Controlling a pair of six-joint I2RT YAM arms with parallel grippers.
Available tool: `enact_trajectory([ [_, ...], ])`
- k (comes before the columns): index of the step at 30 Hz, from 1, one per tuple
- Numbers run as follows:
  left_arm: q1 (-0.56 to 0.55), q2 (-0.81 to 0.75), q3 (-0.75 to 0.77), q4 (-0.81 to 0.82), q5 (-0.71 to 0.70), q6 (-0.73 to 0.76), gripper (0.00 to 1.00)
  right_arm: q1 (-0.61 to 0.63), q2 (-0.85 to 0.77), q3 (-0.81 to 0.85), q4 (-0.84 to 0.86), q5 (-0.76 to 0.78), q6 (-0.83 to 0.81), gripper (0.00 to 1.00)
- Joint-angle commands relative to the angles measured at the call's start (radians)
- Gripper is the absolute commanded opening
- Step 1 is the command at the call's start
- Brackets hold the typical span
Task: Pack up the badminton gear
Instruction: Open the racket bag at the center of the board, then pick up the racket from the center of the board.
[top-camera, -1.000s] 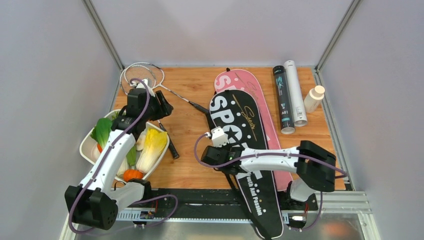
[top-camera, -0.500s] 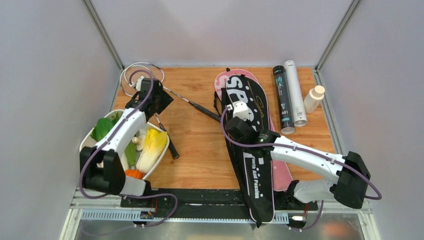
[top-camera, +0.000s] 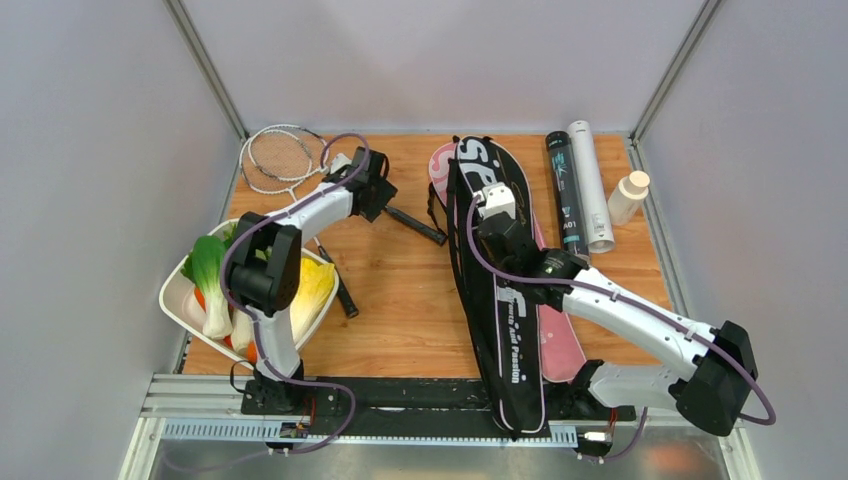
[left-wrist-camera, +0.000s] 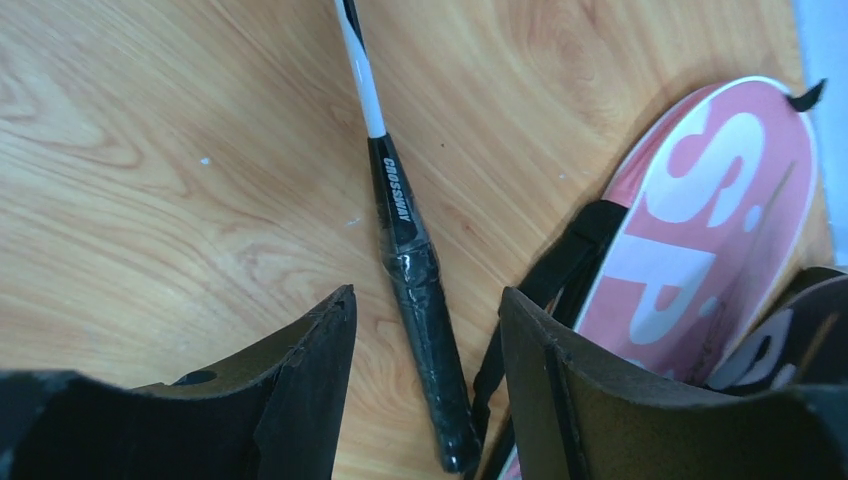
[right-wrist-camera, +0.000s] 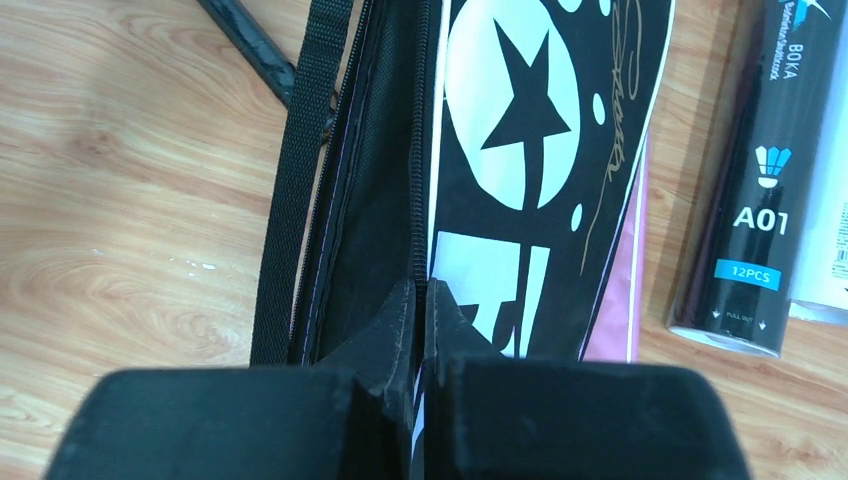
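Two thin-framed rackets lie at the far left, their heads (top-camera: 284, 156) overlapping. One black racket handle (top-camera: 416, 226) (left-wrist-camera: 418, 300) points toward the bags. My left gripper (top-camera: 386, 202) (left-wrist-camera: 425, 312) hovers open over it, a finger on each side, not touching. My right gripper (top-camera: 488, 228) (right-wrist-camera: 422, 300) is shut on the zipper edge of the black "SPORT" bag (top-camera: 497, 300) (right-wrist-camera: 510, 120), which stands partly on edge over the pink bag (top-camera: 561, 341) (left-wrist-camera: 700, 200). A black tube (top-camera: 567, 200) (right-wrist-camera: 755, 190) and a white tube (top-camera: 590, 185) lie at the far right.
A white tray (top-camera: 173, 292) of vegetables sits at the near left, with the second racket's handle (top-camera: 341, 290) beside it. A small white bottle (top-camera: 628, 197) with a tan cap stands right of the tubes. Grey walls enclose the table.
My right gripper has pulled the black bag farther away and rightward, tipping it onto its edge over the pink bag. My left arm has swung from the racket heads right to the handle.
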Motion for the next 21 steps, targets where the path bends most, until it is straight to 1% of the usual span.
enact_trajectory([
  [1,-0.02,0.066,0.057,-0.026,-0.046,-0.069,0.63,-0.001,-0.057,0.016,0.09,-0.042,-0.021,0.0],
  [3,-0.02,0.104,0.071,-0.025,-0.054,-0.084,0.63,-0.001,-0.068,0.013,0.092,-0.044,-0.019,0.0],
  [10,-0.028,0.245,0.147,-0.066,-0.003,-0.124,0.62,-0.002,-0.082,0.017,0.094,-0.015,-0.035,0.0],
  [11,-0.029,0.253,0.149,-0.069,0.013,-0.127,0.58,-0.004,-0.077,0.02,0.095,-0.014,-0.033,0.0],
  [12,-0.032,0.263,0.15,-0.073,0.018,-0.123,0.5,-0.004,-0.073,0.021,0.095,-0.015,-0.034,0.0],
  [13,-0.032,0.263,0.149,-0.077,0.027,-0.117,0.46,-0.005,-0.069,0.022,0.096,-0.013,-0.033,0.0],
  [14,-0.033,0.259,0.143,-0.087,0.028,-0.11,0.39,-0.006,-0.064,0.024,0.096,-0.014,-0.034,0.0],
  [15,-0.034,0.239,0.137,-0.089,0.023,-0.093,0.35,-0.007,-0.059,0.028,0.096,-0.012,-0.034,0.0],
  [16,-0.034,0.228,0.119,-0.092,0.018,-0.083,0.3,-0.008,-0.054,0.031,0.095,-0.01,-0.035,0.0],
  [17,-0.034,0.201,0.109,-0.092,0.004,-0.063,0.28,-0.009,-0.051,0.032,0.095,-0.011,-0.035,0.0],
  [19,-0.034,0.16,0.081,-0.108,-0.019,-0.037,0.19,-0.012,-0.049,0.036,0.098,-0.012,-0.033,0.0],
  [20,-0.034,0.145,0.065,-0.13,-0.023,-0.029,0.1,-0.014,-0.051,0.037,0.1,-0.011,-0.033,0.0],
  [21,-0.033,0.116,0.056,-0.14,-0.034,-0.011,0.05,-0.015,-0.051,0.04,0.102,-0.012,-0.033,0.0],
])
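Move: The racket handle runs under the left hand, and its upper end, next to the shaft, is about 6 cm below, 2 cm to the right and 1 cm ahead. From that hand the pink racket bag's far tip lies some 13 cm ahead and 13 cm right, and the second racket's handle about 18 cm back and 11 cm left. From the right hand, the first handle's upper end is roughly 17 cm ahead, 26 cm left and 15 cm below. The left hand sinks about 6 cm with its open fingers straddling the racket handle, easing some 2 cm to the right and tipping slightly steeper, then closes them and pinches the handle near its upper end, where it meets the shaft. Meanwhile the right hand, still shut on the zipped edge of the black racket bag, lifts it about 2 cm with only a slight turn and then holds there. ##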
